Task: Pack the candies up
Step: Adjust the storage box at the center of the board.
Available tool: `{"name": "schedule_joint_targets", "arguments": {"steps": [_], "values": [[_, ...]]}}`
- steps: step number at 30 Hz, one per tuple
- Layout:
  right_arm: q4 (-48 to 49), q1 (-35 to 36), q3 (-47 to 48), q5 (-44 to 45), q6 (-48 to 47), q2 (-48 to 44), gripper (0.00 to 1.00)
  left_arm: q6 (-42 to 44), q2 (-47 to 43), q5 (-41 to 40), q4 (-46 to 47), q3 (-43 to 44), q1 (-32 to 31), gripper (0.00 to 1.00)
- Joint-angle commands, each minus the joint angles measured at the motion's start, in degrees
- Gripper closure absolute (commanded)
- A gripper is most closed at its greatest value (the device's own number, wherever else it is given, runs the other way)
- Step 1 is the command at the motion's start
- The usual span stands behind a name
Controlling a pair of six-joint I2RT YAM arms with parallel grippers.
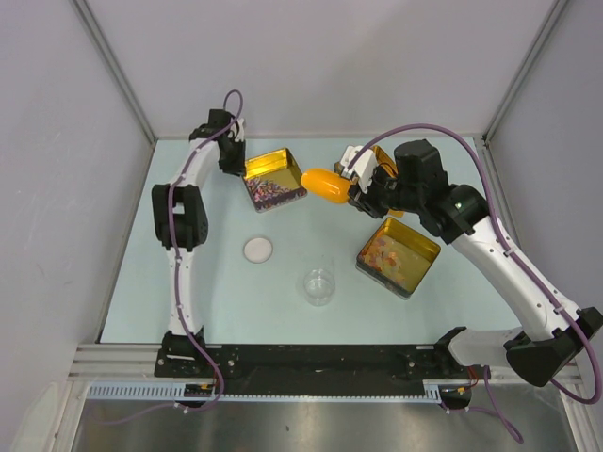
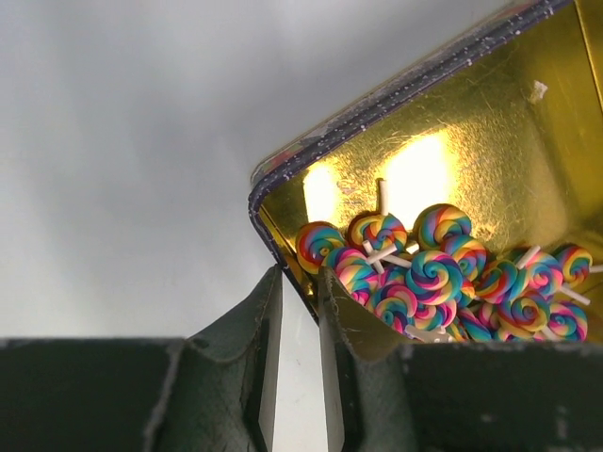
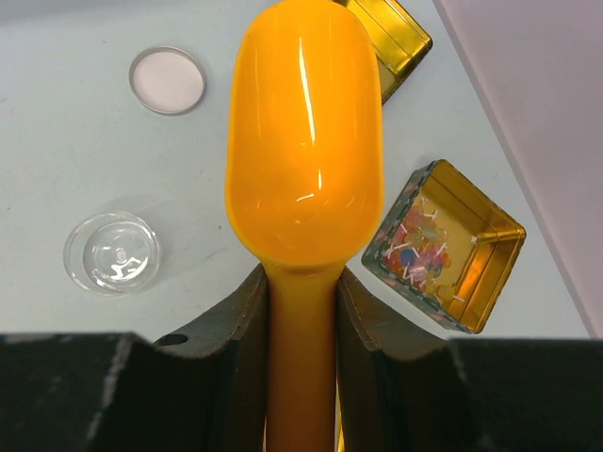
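Small rainbow-swirl candies (image 2: 435,278) on white sticks are heaped in the low corner of a gold tin (image 2: 490,141), which is tilted. My left gripper (image 2: 300,278) is shut on this tin's wall, one finger outside and one inside. From above, the left gripper (image 1: 236,165) holds that tin (image 1: 267,165) at the back left, candies (image 1: 270,193) piled on its near side. My right gripper (image 3: 301,273) is shut on the handle of an orange scoop (image 3: 306,141), whose bowl shows no candies. The scoop (image 1: 325,185) hovers just right of the tilted tin. A second gold tin (image 1: 415,240) with candies (image 3: 419,250) lies under the right arm.
A small clear glass dish (image 1: 318,285) and a white round lid (image 1: 258,249) rest on the pale table (image 1: 188,301) in front of the tins. Another gold tin (image 3: 391,33) sits beyond the scoop. Grey walls enclose the table on three sides.
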Motion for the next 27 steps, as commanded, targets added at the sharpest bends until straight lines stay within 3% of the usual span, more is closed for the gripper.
{"name": "schedule_joint_targets", "arguments": {"steps": [1,27], "values": [[1.7,0.3,0.1,-0.6,1.0,-1.8,1.00,5.4,0.4,-0.6,-0.8,5.2,-1.3,0.76],[1.6,0.9,0.1,-0.9,1.0,-1.2,1.00,13.7,4.9,-0.8,-3.6,11.0,-8.7,0.72]]}}
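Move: The left hand's fingers straddle the storage box's left wall near its far corner; the box's middle lies about 8 cm right, 2 cm back and 2 cm below. The white round lid is some 21 cm back and 3 cm right; the far-right candy box is some 34 cm right, 1 cm back. From the right hand, holding the scoop, the storage box lies roughly 24 cm ahead, 20 cm left and 28 cm below. Still straddling the storage box's left wall, the left hand shifts it right about 6 cm, turning clockwise nearly 20 degrees. ##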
